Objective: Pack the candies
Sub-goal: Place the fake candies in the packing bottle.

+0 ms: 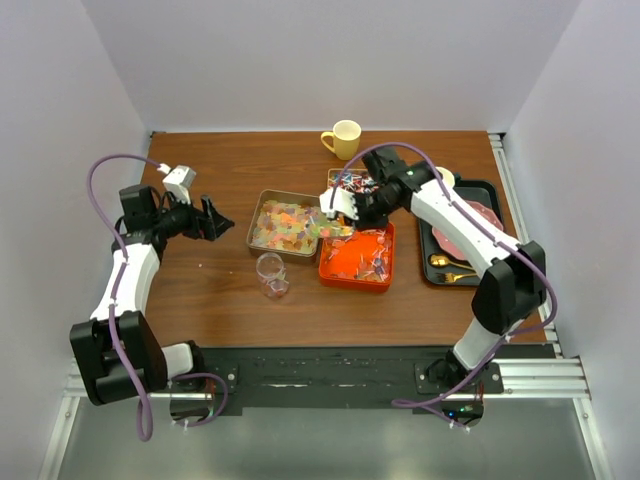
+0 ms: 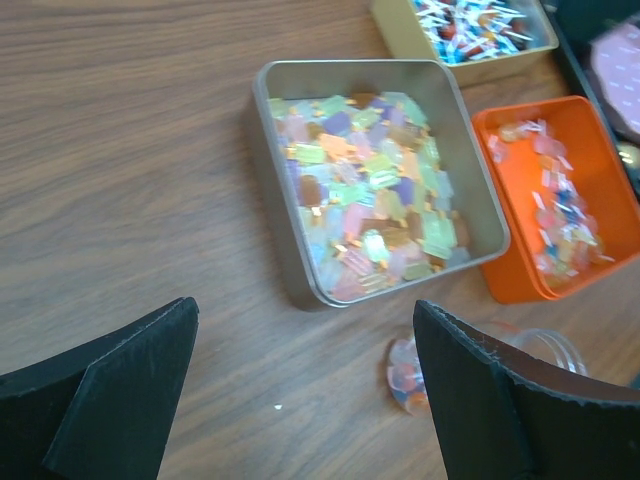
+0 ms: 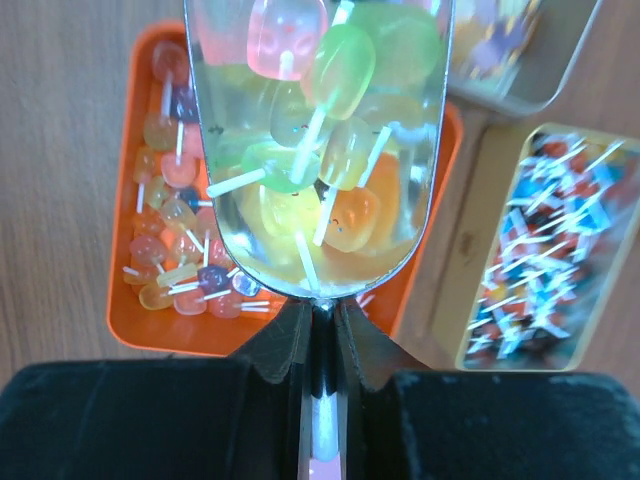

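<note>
Pastel candies fill a square silver tin in the left wrist view. Lollipop-like orange and red candies lie in an orange tray. Red-blue-white wrapped candies sit in a gold tin. My right gripper is shut on the handle of a metal scoop, which is heaped with yellow, green and pink candies and hangs over the orange tray. My left gripper is open over bare table, left of the silver tin. A small glass jar with a few candies stands partly behind its right finger.
A yellow mug stands at the back. A black tray on the right holds a pink plate and a gold spoon and fork. The jar stands in front of the silver tin, near the orange tray's left side.
</note>
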Robot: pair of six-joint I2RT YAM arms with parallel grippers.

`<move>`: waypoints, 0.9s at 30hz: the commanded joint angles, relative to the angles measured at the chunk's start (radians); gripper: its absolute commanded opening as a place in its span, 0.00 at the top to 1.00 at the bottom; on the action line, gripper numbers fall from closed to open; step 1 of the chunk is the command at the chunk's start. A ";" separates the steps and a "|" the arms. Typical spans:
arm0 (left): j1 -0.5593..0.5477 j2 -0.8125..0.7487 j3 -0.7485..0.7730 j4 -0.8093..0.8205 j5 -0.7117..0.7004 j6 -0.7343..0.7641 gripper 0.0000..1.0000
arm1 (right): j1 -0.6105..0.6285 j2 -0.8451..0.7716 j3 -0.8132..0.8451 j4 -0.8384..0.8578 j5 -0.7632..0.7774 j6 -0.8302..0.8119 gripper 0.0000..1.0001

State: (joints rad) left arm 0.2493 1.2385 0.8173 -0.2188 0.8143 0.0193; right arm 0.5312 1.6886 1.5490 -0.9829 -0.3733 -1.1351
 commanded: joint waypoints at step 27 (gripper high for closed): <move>0.028 -0.231 -0.073 0.025 -0.230 -0.008 0.06 | 0.406 0.322 0.595 -0.430 0.494 -0.072 1.00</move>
State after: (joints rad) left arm 0.2665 1.0389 0.7582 -0.2264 0.5976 0.0185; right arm 0.9066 2.0228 2.0930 -1.3315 0.0177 -1.1732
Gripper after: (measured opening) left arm 0.937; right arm 0.104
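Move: The packing bottle stands about 13 cm to the right hand's left and 9 cm back towards the base, its middle some 11 cm lower; that hand already holds the loaded scoop. The red box lies about 14 cm below it, 4 cm back and 3 cm to the right; the gummy box is 11 cm left and 3 cm farther out, at much the same depth. From the idle left hand the bottle is about 12 cm right, 10 cm back. Leftward, the right hand carries the scoop of candies from over the red box past the near side of the gummy box towards the bottle, about 9 cm, rising a little early on, then drifting slightly back. Its grip on the handle stays shut while the wrist rolls left side down and swings counter-clockwise, some 25 degrees altogether. The open, empty left hand draws some 3 cm left and 2 cm up, clear of the boxes. ##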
